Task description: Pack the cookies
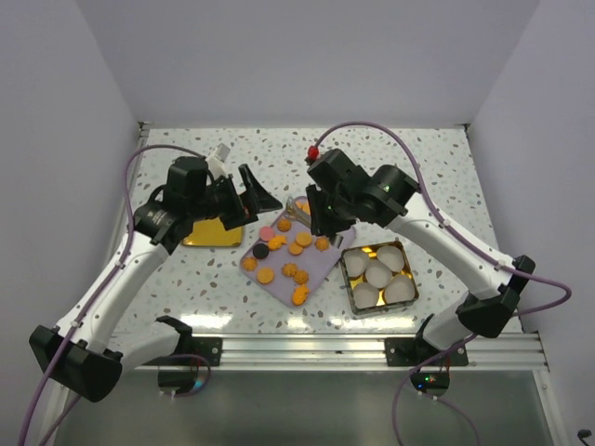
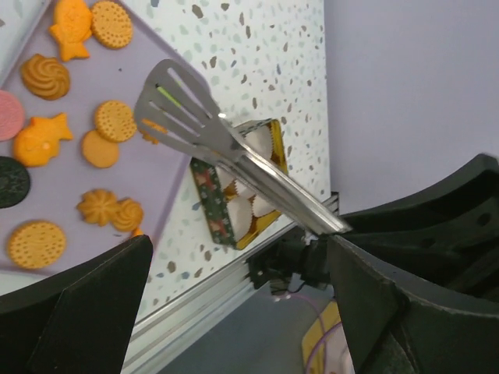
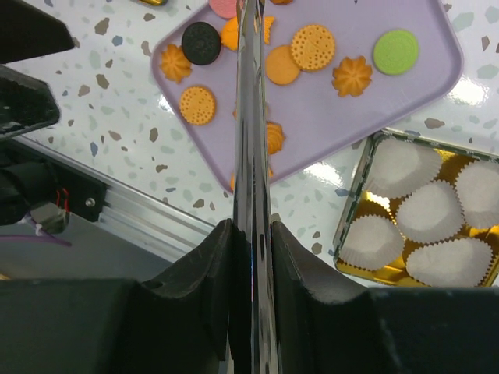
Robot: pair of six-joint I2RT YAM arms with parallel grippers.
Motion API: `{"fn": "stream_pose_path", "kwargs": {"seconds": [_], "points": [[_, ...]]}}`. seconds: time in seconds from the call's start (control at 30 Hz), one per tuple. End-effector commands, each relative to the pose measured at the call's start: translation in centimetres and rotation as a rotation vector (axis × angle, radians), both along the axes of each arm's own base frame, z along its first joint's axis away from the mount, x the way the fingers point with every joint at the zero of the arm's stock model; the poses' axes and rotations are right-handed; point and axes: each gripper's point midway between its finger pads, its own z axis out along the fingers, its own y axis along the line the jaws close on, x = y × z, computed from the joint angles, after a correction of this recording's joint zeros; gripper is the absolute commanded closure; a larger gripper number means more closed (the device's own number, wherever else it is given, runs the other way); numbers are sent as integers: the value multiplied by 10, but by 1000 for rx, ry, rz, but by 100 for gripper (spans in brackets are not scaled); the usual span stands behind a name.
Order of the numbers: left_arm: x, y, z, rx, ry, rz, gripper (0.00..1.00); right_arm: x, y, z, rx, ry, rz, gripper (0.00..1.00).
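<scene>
The cookies (image 1: 296,248) lie on a lilac tray (image 1: 321,268) in the middle of the table: mostly orange rounds, with one black (image 3: 202,43), one green (image 3: 395,51) and one pink (image 2: 6,115). My right gripper (image 1: 321,221) hangs over the tray's far right corner, shut (image 3: 251,230) on metal slotted tongs (image 3: 249,117). The tongs' tips (image 2: 183,117) hover above the cookies (image 2: 115,121). My left gripper (image 1: 244,200) is open and empty (image 2: 242,312), above the tray's far left side, next to the tongs.
An open tin (image 1: 350,279) with white paper cups (image 1: 378,274) stands right of the tray; it also shows in the right wrist view (image 3: 352,199). A gold lid (image 1: 209,235) lies left of the tray under my left arm. The table's metal rail (image 1: 307,348) runs along the near edge.
</scene>
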Motion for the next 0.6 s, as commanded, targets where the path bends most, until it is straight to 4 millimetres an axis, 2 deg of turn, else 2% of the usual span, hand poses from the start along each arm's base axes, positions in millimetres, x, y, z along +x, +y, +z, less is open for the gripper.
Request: {"fn": "stream_pose_path", "kwargs": {"seconds": [0.0, 0.07, 0.1, 0.13, 0.17, 0.27, 0.4, 0.43, 0.5, 0.57], "points": [[10, -20, 32, -101, 25, 31, 0, 5, 9, 38, 130, -99, -27, 73], [13, -33, 36, -121, 60, 37, 0, 5, 10, 46, 154, -125, -32, 73], [15, -41, 32, -123, 96, 43, 0, 7, 10, 47, 155, -139, -39, 73], [18, -45, 38, -125, 94, 52, 0, 9, 9, 50, 164, -146, -47, 73], [14, -52, 34, -110, 123, 45, 0, 9, 9, 53, 172, -159, -51, 73], [17, -67, 29, -103, 166, 64, 0, 12, 11, 66, 211, -203, -58, 76], [26, -79, 26, -114, 205, 125, 0, 14, 9, 78, 241, -246, -69, 76], [28, -81, 32, -118, 198, 132, 0, 14, 6, 83, 248, -262, -77, 76], [33, -83, 26, -99, 225, 154, 0, 15, 6, 89, 271, -281, -80, 76], [37, -84, 29, -97, 225, 172, 0, 14, 5, 93, 287, -295, -74, 77]]}}
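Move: The tongs' slotted head, sticking out of the right gripper, is some 7 cm to the left gripper's right, about 1 cm back and roughly level. From the right gripper, that head is about 3 cm ahead, 5 cm left and 2 cm up. About 23 cm below the left gripper lie the cookie tray, 2 cm ahead and 5 cm right, the box of paper cups, 5 cm back and 26 cm right, and the gold tray, 10 cm ahead and 16 cm left. Bring the left gripper about 8 cm to the right and a little forward onto the tongs, fingers kept wide open, tipping the fingertips some 15 degrees further down so that they come either side of the tongs near the slotted head. Meanwhile keep the right gripper's hold on the tongs and raise them about 6 cm, swinging its fingertips forward and up by roughly 15 degrees. ##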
